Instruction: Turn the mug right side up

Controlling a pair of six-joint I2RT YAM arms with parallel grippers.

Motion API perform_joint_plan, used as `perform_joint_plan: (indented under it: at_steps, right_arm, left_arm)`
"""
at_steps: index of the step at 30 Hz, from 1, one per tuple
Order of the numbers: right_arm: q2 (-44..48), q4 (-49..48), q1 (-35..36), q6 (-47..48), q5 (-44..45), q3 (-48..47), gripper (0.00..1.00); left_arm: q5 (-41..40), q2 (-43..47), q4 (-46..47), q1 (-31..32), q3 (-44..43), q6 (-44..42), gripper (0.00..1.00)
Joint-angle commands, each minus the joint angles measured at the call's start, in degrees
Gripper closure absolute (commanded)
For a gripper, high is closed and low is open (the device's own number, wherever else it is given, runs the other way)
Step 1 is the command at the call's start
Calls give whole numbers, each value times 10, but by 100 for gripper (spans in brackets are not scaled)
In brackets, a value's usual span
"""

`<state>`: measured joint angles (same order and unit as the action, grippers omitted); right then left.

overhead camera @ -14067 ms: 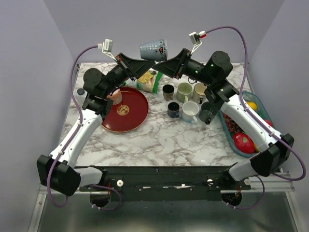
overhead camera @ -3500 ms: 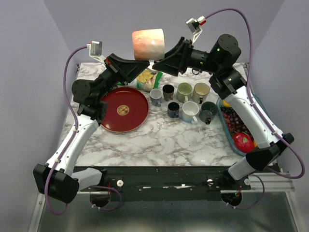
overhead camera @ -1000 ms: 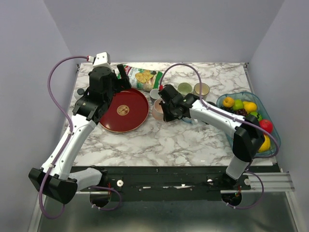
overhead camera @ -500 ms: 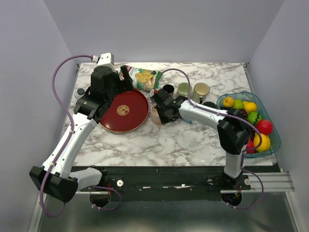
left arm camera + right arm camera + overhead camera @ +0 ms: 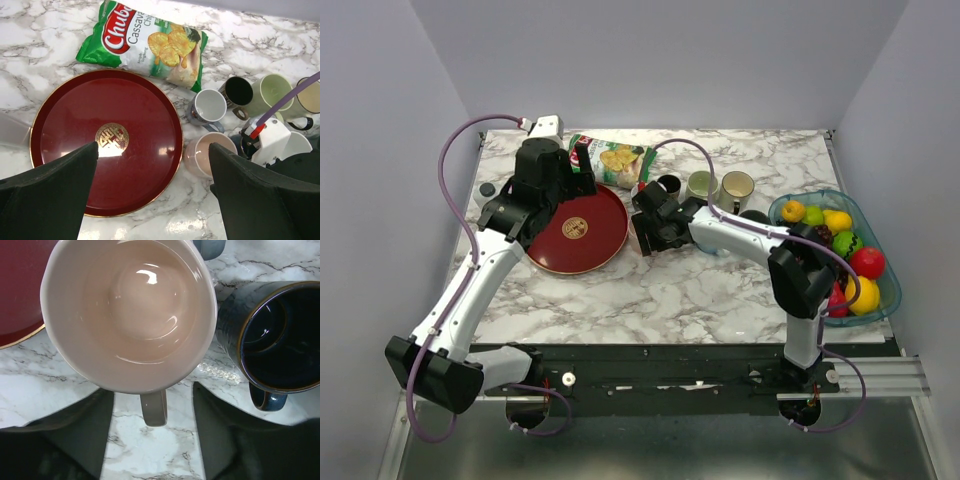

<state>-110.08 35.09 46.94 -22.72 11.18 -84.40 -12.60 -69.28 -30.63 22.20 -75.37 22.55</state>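
Observation:
The pink mug (image 5: 130,315) stands upright on the marble with its mouth facing up, just right of the red tray (image 5: 100,140). Its handle (image 5: 153,410) points toward my right gripper (image 5: 152,440), which is open; the two fingers stand either side of the handle without touching it. In the left wrist view the mug (image 5: 207,152) sits beside the tray's rim. My left gripper (image 5: 152,195) hangs open above the tray's far edge and holds nothing. In the top view the right gripper (image 5: 645,235) covers most of the mug.
A dark blue mug (image 5: 275,335) stands close to the pink mug's right. A grey mug (image 5: 210,106), a dark mug (image 5: 239,91) and a green mug (image 5: 272,92) stand behind. A chips bag (image 5: 615,158) lies at the back. A fruit basket (image 5: 893,285) sits at the right.
My right gripper has opened and let go of the mug's handle; the mug now stands by itself on the table. The left arm has moved down and to the side.

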Motion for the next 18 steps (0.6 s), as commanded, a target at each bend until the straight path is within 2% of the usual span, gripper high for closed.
perform_joint_plan:
  at_steps: [1, 3, 8, 12, 15, 16, 18]
  right_arm:
    - [43, -2, 3, -8, 9, -5, 23]
    - [64, 0, 4, -10, 12, -2, 14]
    - [136, 17, 3, -12, 34, -2, 1]
    - [211, 48, -13, -27, 78, -4, 0]
    - [267, 63, -38, -33, 150, 2, 0]
    - [317, 52, -50, -30, 199, 5, 0]
    - [366, 18, -67, -2, 222, 13, 0]
  left_arm:
    - [-12, -9, -29, 0, -23, -2, 1]
    - [-15, -16, -41, -1, -30, -3, 1]
    - [-10, -30, -71, 0, -54, -8, 1]
    - [-12, -32, -85, -1, -57, -5, 1]
    - [-21, -21, -87, 0, -53, -7, 1]
    - [-21, -17, -88, 0, -54, -10, 1]
    - [-28, -8, -90, -1, -53, -16, 1]
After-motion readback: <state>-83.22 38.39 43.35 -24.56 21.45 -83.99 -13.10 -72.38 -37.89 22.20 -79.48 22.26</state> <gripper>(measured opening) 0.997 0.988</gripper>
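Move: The pink mug already stands upright, its handle loose between the right hand's half-open pads; its middle lies about 4 cm ahead of that hand and 3 cm left, roughly level. The dark blue mug is about 4 cm ahead and 5 cm right, the small grey-blue mug 11 ahead and 3 left, the red tray's middle 5 ahead and 17 left. From the left hand, the pink mug is about 12 cm right, barely farther out and some 26 cm down. With no grip left on the pink mug's handle, the right hand spreads its fingers fully and lifts almost straight up, away from the mug, quickening to nearly 20 cm. Partway up it also swings right, about 7 cm, passing high over the dark blue mug's side, while the wrist tips the fingers up and outward some 25 degrees. ##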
